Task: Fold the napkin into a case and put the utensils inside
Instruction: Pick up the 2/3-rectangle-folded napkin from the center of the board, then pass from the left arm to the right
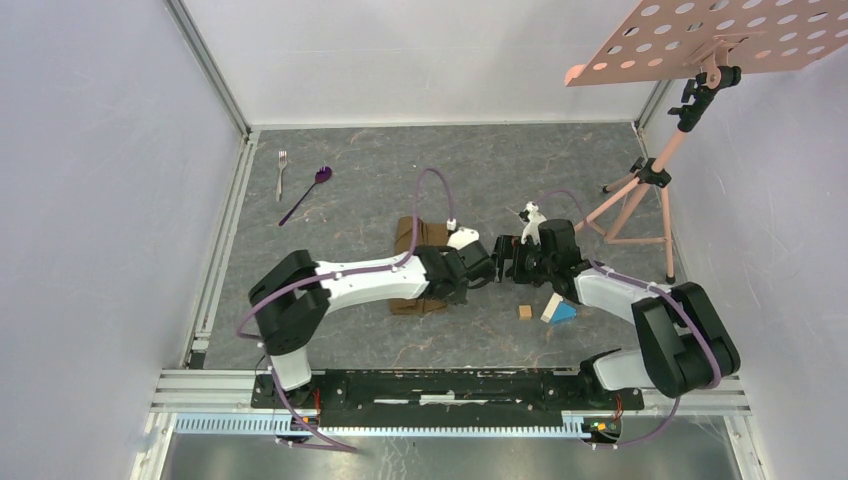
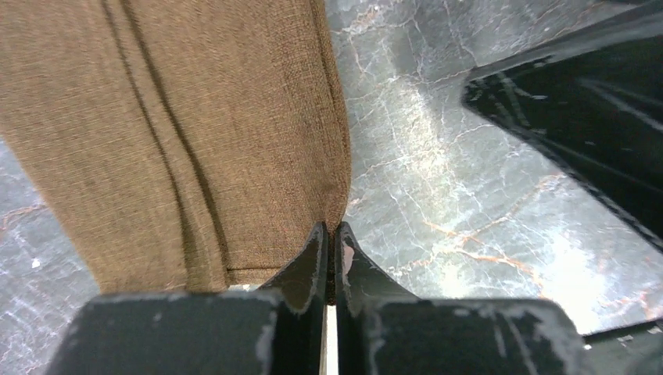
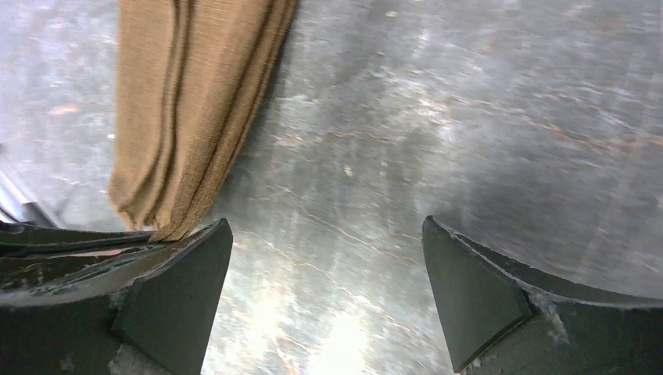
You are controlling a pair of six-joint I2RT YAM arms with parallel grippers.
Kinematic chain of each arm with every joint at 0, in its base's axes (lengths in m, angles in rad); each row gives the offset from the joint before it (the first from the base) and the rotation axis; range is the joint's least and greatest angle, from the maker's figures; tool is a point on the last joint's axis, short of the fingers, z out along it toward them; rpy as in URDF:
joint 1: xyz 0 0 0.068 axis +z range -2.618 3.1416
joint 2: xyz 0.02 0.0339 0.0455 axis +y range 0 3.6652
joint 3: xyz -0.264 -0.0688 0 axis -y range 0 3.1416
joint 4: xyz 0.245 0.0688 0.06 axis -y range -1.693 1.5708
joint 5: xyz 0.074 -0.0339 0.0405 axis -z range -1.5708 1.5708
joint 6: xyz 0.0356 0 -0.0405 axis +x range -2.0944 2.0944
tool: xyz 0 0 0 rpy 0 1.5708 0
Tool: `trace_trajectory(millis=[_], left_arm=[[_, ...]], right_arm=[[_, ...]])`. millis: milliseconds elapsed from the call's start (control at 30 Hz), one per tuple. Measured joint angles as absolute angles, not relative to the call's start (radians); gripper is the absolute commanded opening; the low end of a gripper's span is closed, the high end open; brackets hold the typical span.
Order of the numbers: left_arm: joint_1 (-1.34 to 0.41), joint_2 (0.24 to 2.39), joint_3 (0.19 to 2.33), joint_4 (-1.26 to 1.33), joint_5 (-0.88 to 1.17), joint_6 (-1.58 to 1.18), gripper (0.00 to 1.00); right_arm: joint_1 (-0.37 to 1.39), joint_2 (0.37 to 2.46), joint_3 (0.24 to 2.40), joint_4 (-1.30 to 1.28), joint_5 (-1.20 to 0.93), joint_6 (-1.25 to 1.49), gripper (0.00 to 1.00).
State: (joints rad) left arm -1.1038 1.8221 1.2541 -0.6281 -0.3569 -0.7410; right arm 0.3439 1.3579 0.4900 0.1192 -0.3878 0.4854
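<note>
The brown napkin (image 1: pixel 414 236) lies folded at the table's middle, partly hidden under my left arm. My left gripper (image 2: pixel 335 228) is shut on the napkin's (image 2: pixel 195 133) right edge, with a thin line of cloth between its fingers. My right gripper (image 3: pixel 324 226) stands open just to the right, with only tabletop between its fingers. In the right wrist view the napkin (image 3: pixel 188 101) runs from the left gripper's tip. In the top view the two grippers, left (image 1: pixel 482 268) and right (image 1: pixel 505 260), face each other closely. The fork (image 1: pixel 282 172) and the purple spoon (image 1: pixel 308 193) lie at the far left.
A small wooden block (image 1: pixel 525 311) and a white and blue block (image 1: pixel 559 309) sit near my right arm. A pink tripod stand (image 1: pixel 640 190) with a perforated plate stands at the far right. White walls close in the table.
</note>
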Motion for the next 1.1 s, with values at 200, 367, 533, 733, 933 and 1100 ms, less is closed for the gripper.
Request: trace_trajectory(millis=[200, 367, 533, 733, 933, 1100], left_arm=[[-1.084, 1.713, 1.201, -0.592, -0.356, -0.752, 0.02], [-1.078, 1.698, 1.176, -0.574, -0.352, -0.762, 0.02], [-1.076, 1.695, 1.168, -0.569, -0.337, -0.766, 0.02], [-1.074, 1.668, 1.156, -0.569, -0.334, -0.766, 0.02], [-1.074, 1.659, 1.155, -0.566, -0.331, -0.766, 0.02], [-1.073, 1.659, 1.154, -0.565, -0.330, -0.766, 0.02]], right_arm=[[0.358, 1.438, 0.486, 0.264, -0.503, 0.599, 0.98], [0.395, 1.516, 0.455, 0.455, -0.568, 0.760, 0.97], [0.441, 1.600, 0.440, 0.623, -0.564, 0.915, 0.88], [0.451, 1.692, 0.442, 0.765, -0.491, 1.003, 0.66], [0.453, 1.773, 0.458, 0.872, -0.425, 1.039, 0.58], [0.455, 1.815, 0.485, 0.902, -0.380, 1.044, 0.49]])
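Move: The left fingers already pinch the folded napkin near its near right corner, a little clear of the board; the napkin's middle lies about 5 cm ahead, 6 cm left and 3 cm below. From the right hand, that middle is some 15 cm left and 1 cm back, 3 cm below; the far part of its right edge is nearer, about 8 cm left and 4 cm ahead. The wooden block sits roughly 10 cm back and 4 cm right of the right hand. Keeping its pinch near the napkin's near right corner, the left hand lifts it about 3 cm, easing slightly left. The right hand swings some 8 cm left towards the far part of the right edge, rolling its left side up about 25 degrees, then slides about 5 cm forward along that edge, sinking slightly while its fingers close from wide to half open, one on either side of the cloth. ##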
